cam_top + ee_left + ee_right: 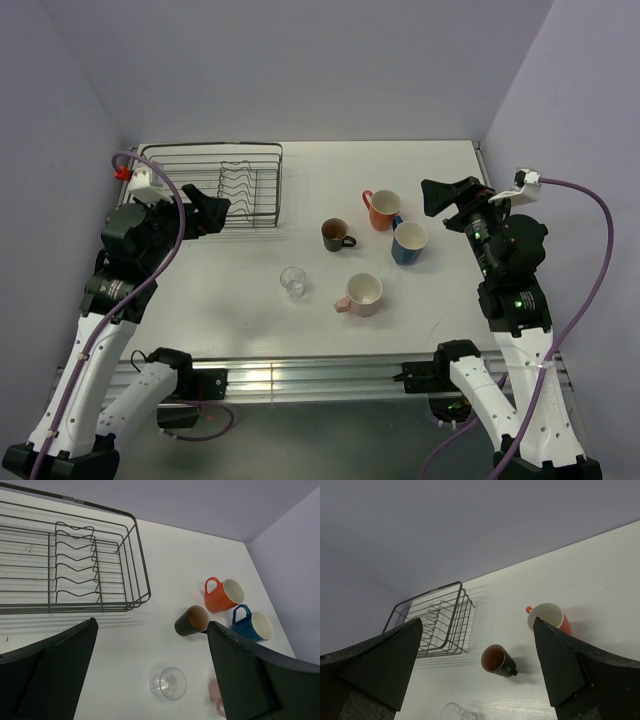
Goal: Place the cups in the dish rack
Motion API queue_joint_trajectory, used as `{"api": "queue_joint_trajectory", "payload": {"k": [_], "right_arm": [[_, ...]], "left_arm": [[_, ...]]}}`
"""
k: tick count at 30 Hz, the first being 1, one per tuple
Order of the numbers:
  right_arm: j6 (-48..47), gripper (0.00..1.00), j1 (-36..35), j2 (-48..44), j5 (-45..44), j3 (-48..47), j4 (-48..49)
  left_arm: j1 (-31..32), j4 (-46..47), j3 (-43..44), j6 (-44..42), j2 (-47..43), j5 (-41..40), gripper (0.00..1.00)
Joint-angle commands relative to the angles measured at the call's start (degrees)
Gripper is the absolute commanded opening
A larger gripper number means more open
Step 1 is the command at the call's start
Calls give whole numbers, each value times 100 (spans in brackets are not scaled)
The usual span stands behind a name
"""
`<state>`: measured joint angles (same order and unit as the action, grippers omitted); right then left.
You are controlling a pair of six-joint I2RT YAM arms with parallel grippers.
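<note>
The dark wire dish rack (210, 185) stands empty at the back left; it also shows in the left wrist view (75, 565) and the right wrist view (432, 622). On the table stand the orange mug (382, 209), blue mug (408, 242), dark brown mug (336, 235), pink mug (361, 294) and clear glass tumbler (293, 281). My left gripper (213, 212) is open and empty near the rack's front edge, above the table. My right gripper (438, 196) is open and empty, raised just right of the orange mug.
Lilac walls close the table on the left, back and right. The table's near edge is a metal rail (300, 380) where both arm bases are bolted. Purple cables (590, 250) loop beside each arm.
</note>
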<state>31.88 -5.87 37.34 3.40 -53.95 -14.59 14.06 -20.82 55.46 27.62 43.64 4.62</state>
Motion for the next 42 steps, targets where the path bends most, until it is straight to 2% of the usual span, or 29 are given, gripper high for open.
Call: {"api": "queue_joint_trajectory", "payload": {"k": [1, 13, 23, 29, 33, 36, 37, 40, 42], "right_arm": [[-33, 100, -28, 1, -94, -115, 79], [-68, 100, -37, 203, 82, -185, 9], [-120, 100, -28, 317, 135, -230, -97], [-138, 100, -28, 282, 266, -107, -44], [-199, 100, -37, 387, 775, -71, 53], [-339, 98, -256, 668, 1058, -203, -61], [-392, 98, -553, 747, 988, -255, -122], [-542, 97, -1099, 985, 172, -405, -325], [-551, 97, -1355, 1099, -6, -449, -325]], "left_arm": [[-27, 175, -27, -116, -31, -40, 99], [35, 140, 52, -64, 460, 346, 97], [1159, -414, -26, 683, 1059, -743, 83], [1370, -502, -334, 1053, 1077, -1183, 78], [1415, -485, -448, 1167, 1068, -1236, 78], [1424, -476, -492, 1193, 1024, -1262, 78], [1424, -467, -501, 1193, 989, -1271, 78], [1424, -467, -519, 1185, 989, -1280, 78], [1424, -458, -554, 1202, 1015, -1262, 78]]}}
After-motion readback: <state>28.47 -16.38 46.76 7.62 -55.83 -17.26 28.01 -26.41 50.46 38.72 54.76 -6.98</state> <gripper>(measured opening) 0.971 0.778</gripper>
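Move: The clear glass lies about 10 cm to the left gripper's right, 4 cm back and 29 cm below; the dark mug some 20 cm right and 9 cm ahead of that gripper, the pink mug 26 cm right and 8 cm back. From the right gripper, 34 cm above them, the dark mug is 15 cm left and 8 cm ahead, the pink mug 10 cm left and 9 cm back, the blue mug about 4 cm ahead and 1 cm right. Lower the left gripper about 11 cm towards the clear glass, swinging it some 5 cm right on the way, while tipping its fingers about 20 degrees further down and narrowing them by a fifth. Sink the wide-open right gripper a little, pause, then sweep it roughly 7 cm left and lower still towards the dark mug, turning it some 15 degrees counter-clockwise. ##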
